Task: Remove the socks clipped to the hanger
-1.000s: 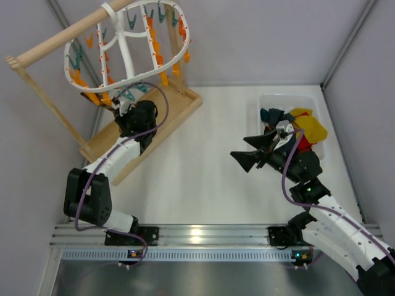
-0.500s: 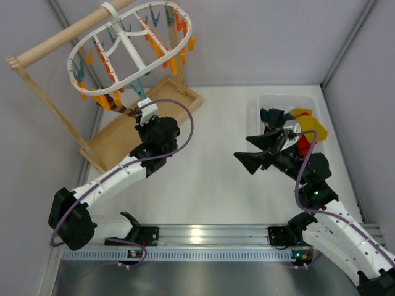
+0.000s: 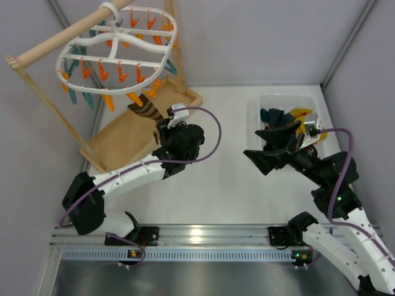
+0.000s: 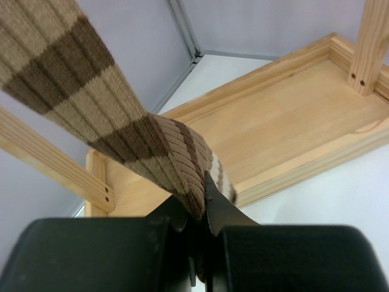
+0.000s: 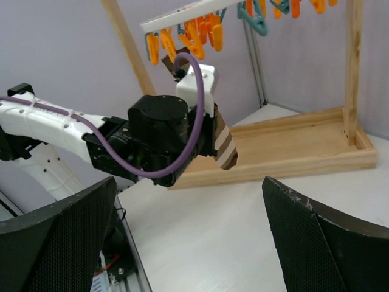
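The white oval hanger [image 3: 143, 10] with orange and teal clips hangs from a wooden rod. In the right wrist view its edge [image 5: 173, 20] shows at the top. A brown-and-cream striped sock [image 3: 145, 111] runs taut from under the hanger's near edge down to my left gripper [image 3: 163, 127]. Its top end is hidden among the clips. In the left wrist view the left gripper [image 4: 203, 182] is shut on the striped sock [image 4: 121, 121]. The sock's toe [image 5: 224, 146] hangs past that gripper. My right gripper [image 3: 259, 148] stands wide open over the table with nothing in it [image 5: 189, 182].
The wooden stand has a slanted rod [image 3: 58, 43] and a tray-like base [image 3: 117, 145] under the hanger. A clear bin [image 3: 311, 100] at the right holds loose socks, yellow [image 3: 303, 115] and dark teal [image 3: 271, 115]. Grey walls close in on three sides.
My left gripper has pulled right and away from the stand with the striped sock. The hanger has turned about its hook. The right arm has drifted slightly right.
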### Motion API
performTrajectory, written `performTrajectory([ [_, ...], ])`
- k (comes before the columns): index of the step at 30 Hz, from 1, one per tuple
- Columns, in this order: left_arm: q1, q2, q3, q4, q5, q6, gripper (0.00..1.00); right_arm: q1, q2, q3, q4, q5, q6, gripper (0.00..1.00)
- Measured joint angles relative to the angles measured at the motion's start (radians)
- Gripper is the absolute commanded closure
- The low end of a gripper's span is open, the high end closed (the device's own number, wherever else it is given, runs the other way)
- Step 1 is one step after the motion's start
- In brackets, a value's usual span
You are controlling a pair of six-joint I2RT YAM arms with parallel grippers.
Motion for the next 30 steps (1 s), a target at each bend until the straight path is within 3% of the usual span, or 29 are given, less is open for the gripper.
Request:
performTrajectory([
  [11, -0.040, 0.186, 0.183, 0.000, 0.028, 0.097, 1.00, 0.033, 0.278, 0.358, -0.171, 0.031, -0.039, 0.06],
  [21, -0.068, 0.360, 0.354, -0.001, 0.066, 0.166, 1.00, 0.341, 0.723, 0.850, -0.446, 0.458, -0.232, 0.12],
  [30, -0.090, 0.435, 0.448, 0.000, 0.085, 0.206, 1.00, 0.435, 1.085, 1.248, -0.614, 0.734, -0.394, 0.26],
])
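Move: The striped sock's clipped cuff hangs at the near rim of the white hanger; from the left hand, which already pinches the sock lower down, it is about 13 cm up, 5 cm ahead and 6 cm left. The hanger's middle lies roughly 17 cm ahead, 12 cm left and 20 cm above that hand, the right post's foot 19 cm ahead, 7 cm right and well below. From the empty right hand the cuff is some 15 cm ahead, 33 cm left and 2 cm higher. The striped sock is drawn right about 13 cm and a little forward at one height, the left fingers keeping their pinch. Meanwhile the right hand swings left and forward, about 15 cm each way, towards the orange clip on the cuff, rising first and then levelling off, its fingers turning clockwise and tipping down while they close by about a quarter. ##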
